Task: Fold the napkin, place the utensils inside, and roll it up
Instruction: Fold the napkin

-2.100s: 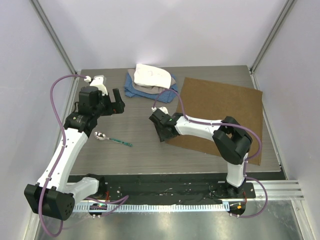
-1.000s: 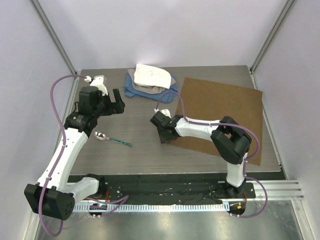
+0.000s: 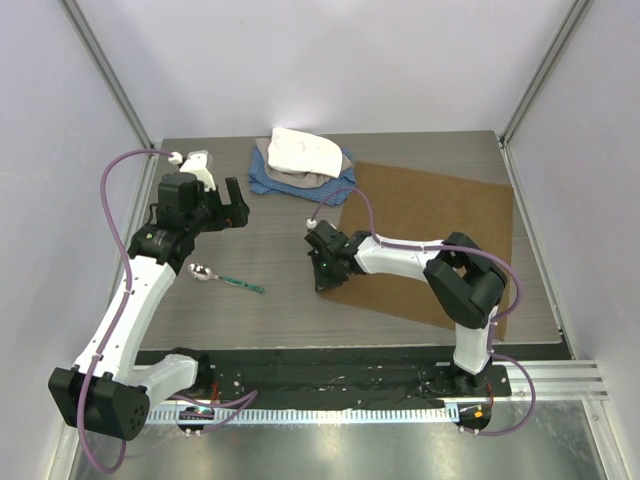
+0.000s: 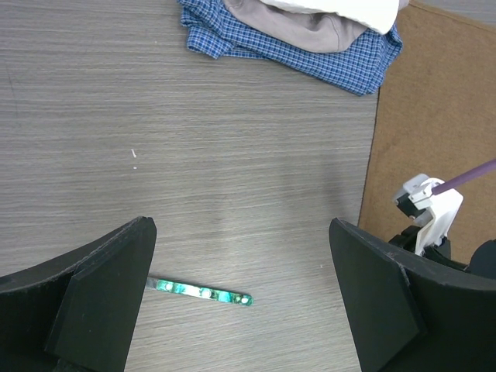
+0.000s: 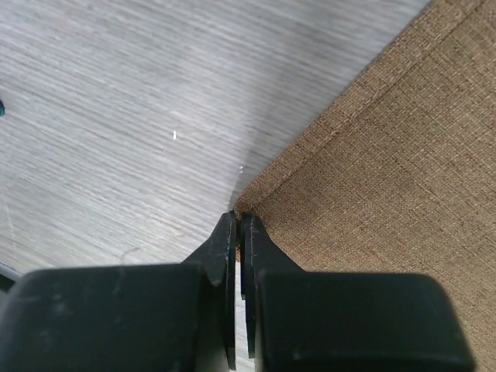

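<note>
The tan-brown napkin (image 3: 430, 245) lies flat on the right half of the table. My right gripper (image 3: 322, 274) is shut on its near-left corner, and in the right wrist view that corner sits pinched at the tips of the right gripper (image 5: 240, 218), with the napkin (image 5: 387, 170) spreading away to the right. The spoon (image 3: 228, 280), with a silver bowl and a green handle, lies on the left of the table. My left gripper (image 3: 233, 205) hovers open above and beyond it; between its fingers (image 4: 101, 287) only the spoon's handle (image 4: 201, 292) shows.
A pile of cloths stands at the back centre: a white cloth (image 3: 305, 152) on top of a blue checked one (image 3: 268, 184), touching the napkin's far-left corner. The blue cloth (image 4: 310, 54) also shows in the left wrist view. Metal posts and walls close in both sides.
The right gripper has shut on the napkin's near-left corner, and the napkin has shifted slightly left and toward the arms. The left arm and spoon have not moved.
</note>
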You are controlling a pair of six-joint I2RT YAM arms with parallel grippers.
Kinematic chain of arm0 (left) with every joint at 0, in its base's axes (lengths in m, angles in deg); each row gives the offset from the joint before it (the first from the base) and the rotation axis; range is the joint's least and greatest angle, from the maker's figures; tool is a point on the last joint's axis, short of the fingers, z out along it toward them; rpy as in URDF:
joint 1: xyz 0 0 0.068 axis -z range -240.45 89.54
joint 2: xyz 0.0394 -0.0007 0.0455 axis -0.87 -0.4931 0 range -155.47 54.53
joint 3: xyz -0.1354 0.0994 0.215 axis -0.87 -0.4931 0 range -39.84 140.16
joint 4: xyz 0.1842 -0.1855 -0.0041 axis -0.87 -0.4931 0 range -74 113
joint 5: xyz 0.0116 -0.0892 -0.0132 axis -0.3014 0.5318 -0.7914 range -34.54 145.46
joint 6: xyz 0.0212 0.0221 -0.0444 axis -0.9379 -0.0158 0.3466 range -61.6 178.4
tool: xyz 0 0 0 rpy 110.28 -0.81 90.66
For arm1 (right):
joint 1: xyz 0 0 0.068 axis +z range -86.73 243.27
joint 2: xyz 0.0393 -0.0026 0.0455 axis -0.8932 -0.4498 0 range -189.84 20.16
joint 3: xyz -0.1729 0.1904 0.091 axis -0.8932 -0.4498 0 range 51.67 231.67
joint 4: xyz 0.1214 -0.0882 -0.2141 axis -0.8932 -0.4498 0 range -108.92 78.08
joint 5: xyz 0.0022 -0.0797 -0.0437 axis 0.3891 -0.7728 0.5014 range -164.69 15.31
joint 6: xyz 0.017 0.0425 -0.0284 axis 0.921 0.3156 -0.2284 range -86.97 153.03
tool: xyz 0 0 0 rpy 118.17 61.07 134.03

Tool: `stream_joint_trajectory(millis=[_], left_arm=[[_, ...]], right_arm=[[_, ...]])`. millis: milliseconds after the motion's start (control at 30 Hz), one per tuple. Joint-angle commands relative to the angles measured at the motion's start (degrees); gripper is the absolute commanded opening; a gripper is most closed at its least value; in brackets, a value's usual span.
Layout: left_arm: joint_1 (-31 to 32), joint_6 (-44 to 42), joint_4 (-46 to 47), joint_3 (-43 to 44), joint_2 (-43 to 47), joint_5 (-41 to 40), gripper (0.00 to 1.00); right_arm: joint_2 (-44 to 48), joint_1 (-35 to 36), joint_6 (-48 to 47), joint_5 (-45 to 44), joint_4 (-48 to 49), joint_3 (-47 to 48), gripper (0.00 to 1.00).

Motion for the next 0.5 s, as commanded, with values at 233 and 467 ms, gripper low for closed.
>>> stream_joint_trajectory(millis=[233, 467], left_arm=[[0.0, -0.4, 1.4, 0.0, 1.4, -2.2, 1.0], [0.1, -0.4, 1.7, -0.3, 1.0, -2.0, 1.0]], right_arm=[[5.0, -6.3, -7.5, -8.6, -14.1, 6.5, 0.01], [10.1, -21.0, -13.0, -15.0, -15.0, 4.5, 0.01]])
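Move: Pinching the napkin's near-left corner just over the table, the right hand has the napkin's far-right corner about 28 cm ahead and some 50 cm to its right, at table height. The cloth stack is roughly 33 cm ahead and 5 cm left of the hand; the spoon lies about 21 cm left and 2 cm ahead. From the idle left hand, that far-right corner is about 20 cm ahead, 70 cm right and 24 cm below. Drawing the pinched near-left corner over the napkin, the right hand barely stirs at first, then speeds up rightward and forward towards the far-right corner, about 11 cm right and 7 cm forward, while rising some 3 to 4 cm. Its fingers stay shut on the cloth as the wrist turns about 10 degrees clockwise and its left side dips by as much. ##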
